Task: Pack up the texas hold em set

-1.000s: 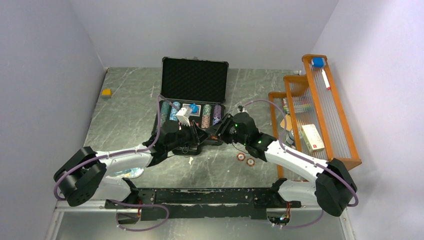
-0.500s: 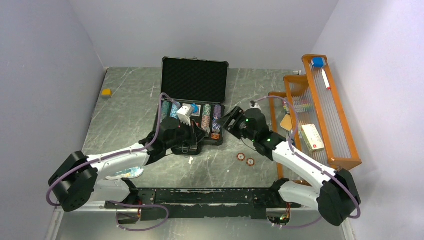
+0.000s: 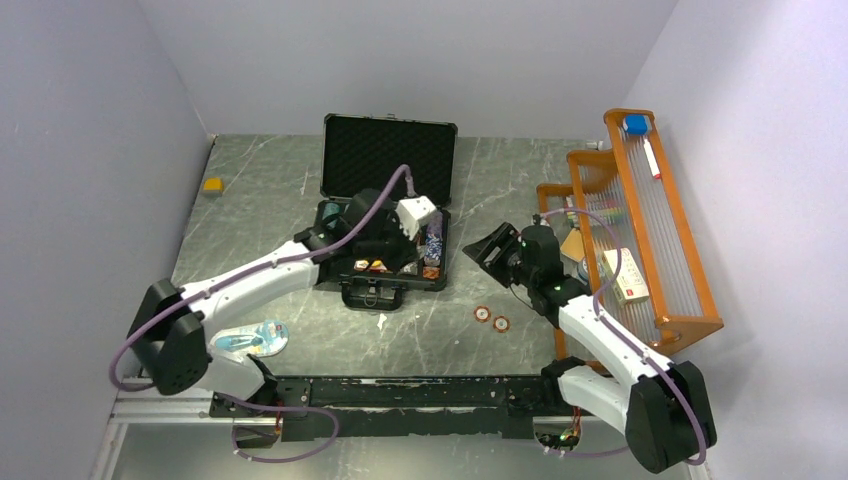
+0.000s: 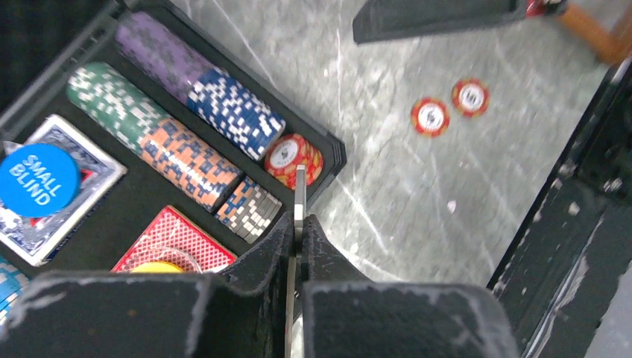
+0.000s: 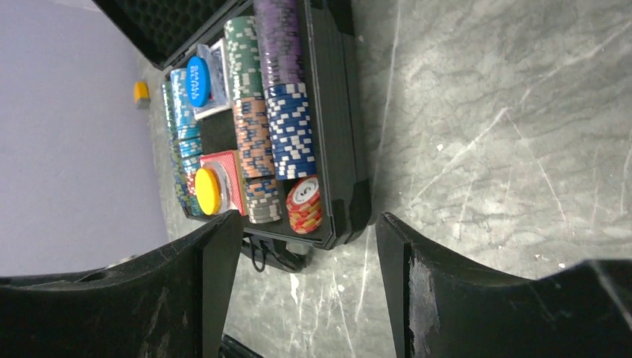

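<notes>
The black briefcase (image 3: 388,160) lies open, its tray holding rows of striped chips (image 4: 190,160), a red deck (image 4: 175,235), a blue deck and a blue disc (image 4: 37,179). Above the tray's front right corner my left gripper (image 3: 395,250) (image 4: 299,220) is shut on a thin grey poker chip (image 4: 299,186) held edge-on over the short red chip stack (image 4: 292,155). To the right of the case (image 5: 339,112) my right gripper (image 3: 490,248) (image 5: 305,224) stands open over bare table with nothing in it. Two red chips (image 3: 482,314) (image 4: 430,117) lie on the table in front.
An orange wooden rack (image 3: 640,230) with small items fills the right side. A small yellow block (image 3: 212,184) sits at the far left. Near the left arm's base lies a blue-white blister pack (image 3: 250,340). The black base rail (image 3: 420,392) runs along the near edge.
The two grippers were together at the case's front. The left one closed, then swung up over the tray. The right one opened and drew back to the right.
</notes>
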Robot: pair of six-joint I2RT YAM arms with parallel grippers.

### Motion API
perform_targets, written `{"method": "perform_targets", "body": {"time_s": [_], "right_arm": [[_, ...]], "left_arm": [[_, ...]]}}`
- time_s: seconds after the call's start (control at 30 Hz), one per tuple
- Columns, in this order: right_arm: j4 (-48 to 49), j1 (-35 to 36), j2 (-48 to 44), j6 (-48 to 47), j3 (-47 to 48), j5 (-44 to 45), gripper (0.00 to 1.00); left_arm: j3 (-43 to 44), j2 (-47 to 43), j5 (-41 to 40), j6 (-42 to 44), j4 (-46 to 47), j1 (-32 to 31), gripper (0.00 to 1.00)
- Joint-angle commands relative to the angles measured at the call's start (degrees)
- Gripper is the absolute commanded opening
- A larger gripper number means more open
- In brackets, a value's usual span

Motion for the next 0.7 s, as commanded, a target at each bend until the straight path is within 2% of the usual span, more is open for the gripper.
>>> {"method": "perform_targets", "body": {"time_s": [0.0,0.4,0.67], "right_arm": [[1.12,-2.18,-0.98,-0.75,-1.42,-4.93,0.7],[1.12,-3.77,-1.29,-1.54,-2.55,-6.91,0.69],[1.53,-3.99,-0.79,-1.62,-2.82,-8.23,0.69]], "left_arm": [[5.67,6.12,4.18,10.08,-13.12,0.03,0.07],[12.81,16.99,-1.16,15.26,-19.87,0.02,0.07],[13.81,19.26,-10.33,15.77,-19.13,0.0,0.07]]}}
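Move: The left hand already holds a white chip edge-on; the free slot at the near end of the grey-chip row is about 12 cm below it and 2 cm ahead. The stack of red chips lies 5 cm to the right of that slot, level with it; the red card deck with the yellow button is some 7 cm left of the slot and 2 cm farther out. From the right hand the slot is about 13 cm left, 1 cm back and 7 cm down. Keeping its pinch, the left hand lowers the white chip about 9 cm towards the grey row, fingers tipping down 25 degrees. ##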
